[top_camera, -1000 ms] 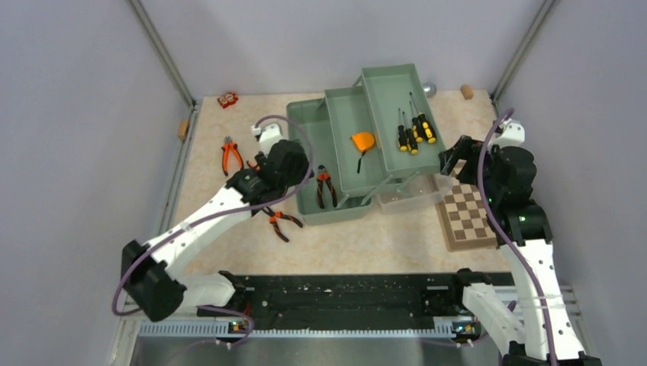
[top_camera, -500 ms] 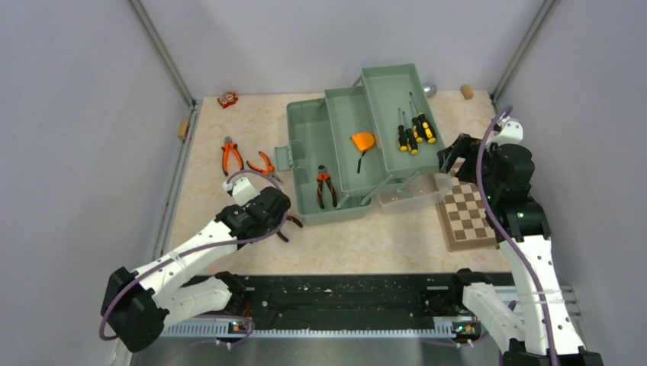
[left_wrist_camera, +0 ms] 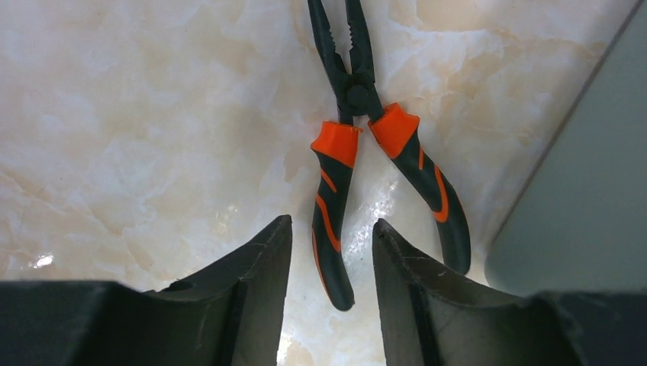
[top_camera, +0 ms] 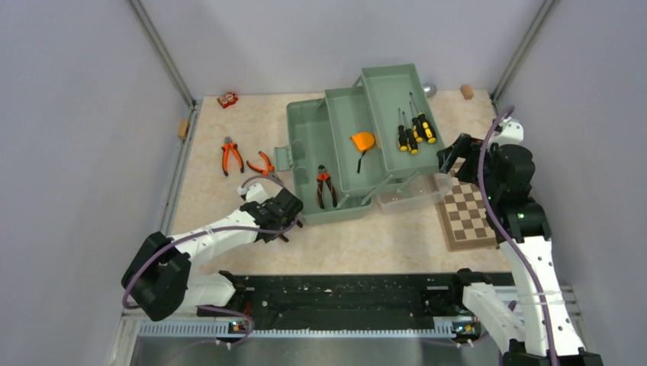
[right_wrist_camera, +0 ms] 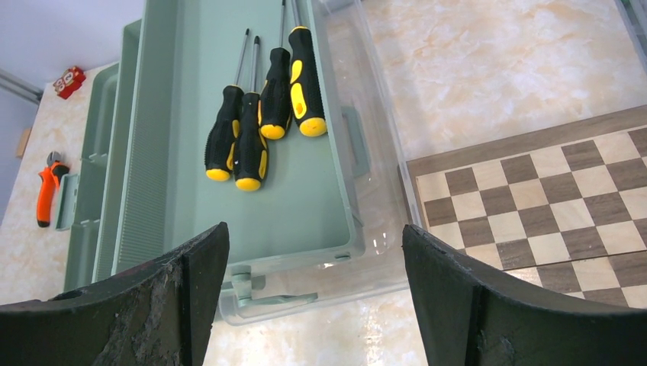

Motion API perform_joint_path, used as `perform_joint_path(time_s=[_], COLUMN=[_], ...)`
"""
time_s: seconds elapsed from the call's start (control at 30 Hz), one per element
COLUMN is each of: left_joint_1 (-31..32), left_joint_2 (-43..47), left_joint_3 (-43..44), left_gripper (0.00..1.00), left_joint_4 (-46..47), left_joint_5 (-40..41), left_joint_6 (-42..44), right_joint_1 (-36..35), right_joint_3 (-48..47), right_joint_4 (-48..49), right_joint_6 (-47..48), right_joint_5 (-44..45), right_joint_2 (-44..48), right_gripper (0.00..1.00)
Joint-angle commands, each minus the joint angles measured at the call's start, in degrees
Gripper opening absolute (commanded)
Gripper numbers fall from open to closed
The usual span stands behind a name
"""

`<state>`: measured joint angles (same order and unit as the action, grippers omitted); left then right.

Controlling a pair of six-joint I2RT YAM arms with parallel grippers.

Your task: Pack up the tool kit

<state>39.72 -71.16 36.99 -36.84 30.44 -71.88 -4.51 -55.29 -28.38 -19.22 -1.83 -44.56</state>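
Note:
The sage-green toolbox [top_camera: 305, 141] stands open with its trays [right_wrist_camera: 305, 206] folded out. Several black-yellow screwdrivers [top_camera: 412, 133] [right_wrist_camera: 259, 122] lie in the top tray and the orange tape measure [top_camera: 363, 141] in the middle one. One pair of pliers [top_camera: 326, 185] lies in the base. My left gripper [top_camera: 284, 219] [left_wrist_camera: 332, 223] is low over orange-handled pliers [left_wrist_camera: 336, 198] on the table by the box's front left corner. Its jaws are open and straddle one handle without touching it. My right gripper [top_camera: 450, 156] [right_wrist_camera: 314, 229] hangs open over the top tray's near corner.
Two more orange pliers [top_camera: 230, 155] [top_camera: 263, 164] lie on the table left of the box. The translucent lid [top_camera: 412, 197] [right_wrist_camera: 366, 145] sits under the right tray, with the chessboard [top_camera: 467, 217] [right_wrist_camera: 549, 191] beside it. A round grey object [top_camera: 430, 89] and a red object [top_camera: 227, 99] sit at the back.
My left arm has drawn back from the box's left side and come down over the front pliers, its jaws narrowing round one handle. The right arm has barely moved.

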Motion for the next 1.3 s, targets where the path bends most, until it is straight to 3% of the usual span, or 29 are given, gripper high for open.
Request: perform_joint_path(time_s=[0.0, 0.33, 0.63, 0.8, 1.0, 1.1, 1.27], left_joint_1=[-0.42, -1.61, -9.29, -14.63, -15.12, -15.12, -15.07], left_joint_2=[-3.29, -7.21, 1.28, 6.76, 9.04, 8.32, 3.76], left_joint_3=[-0.32, -1.48, -0.25, 3.62, 11.66, 15.91, 24.82], left_gripper=[0.47, 0.34, 0.00, 0.00, 0.00, 0.00, 0.00], left_joint_4=[2.74, 3.03, -0.48, -1.83, 2.00, 6.20, 10.29], left_joint_5=[0.63, -0.25, 3.38, 7.63, 12.58, 10.34, 0.07], left_joint_6=[-0.35, -0.38, 6.36, 15.36, 29.76, 38.63, 52.79], right_joint_1=[-0.57, -0.51, -0.51, -0.52, -0.56, -0.55, -0.55], right_joint_3=[-3.21, -3.56, -3.73, -4.10, -4.61, -4.60, -4.42], right_joint_4=[1.11, 1.41, 2.10, 2.28, 2.36, 2.33, 2.34], right_joint_6=[-0.43, -0.34, -0.38, -0.26, 0.23, 0.52, 0.73], right_joint_5=[-0.34, -0.08, -0.16, 0.09, 0.40, 0.68, 0.77], right_joint_2=[1.04, 0.18, -0.51, -0.50, -0.39, -0.03, 0.49], right_gripper=[0.83, 0.83, 0.83, 0.83, 0.83, 0.83, 0.83])
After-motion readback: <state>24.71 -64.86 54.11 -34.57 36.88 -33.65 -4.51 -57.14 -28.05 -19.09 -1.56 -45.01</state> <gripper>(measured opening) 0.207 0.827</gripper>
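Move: The black-and-orange pliers lie just under the left hand: their middle is about 3 cm ahead, 1 cm left and 2 cm down, jaws pointing forward-left. The toolbox's deep bay centres some 22 cm ahead and 9 cm right, and the cutters in it lie about 15 cm ahead and 13 cm right. On the table, the orange pliers are around 20 cm ahead and 7 cm left. From the right hand, the black-and-orange pliers are some 47 cm left, 3 cm back and 27 cm below. Pinching the pliers by one handle, the half-open left fingers first sink about 2 cm over it, close, then keep their hold. The hand sidles left away from the toolbox wall and sweeps up and forward, ending some 14 cm higher, 9 cm farther out and 7 cm left, its fingers tipping up and swinging forward. ##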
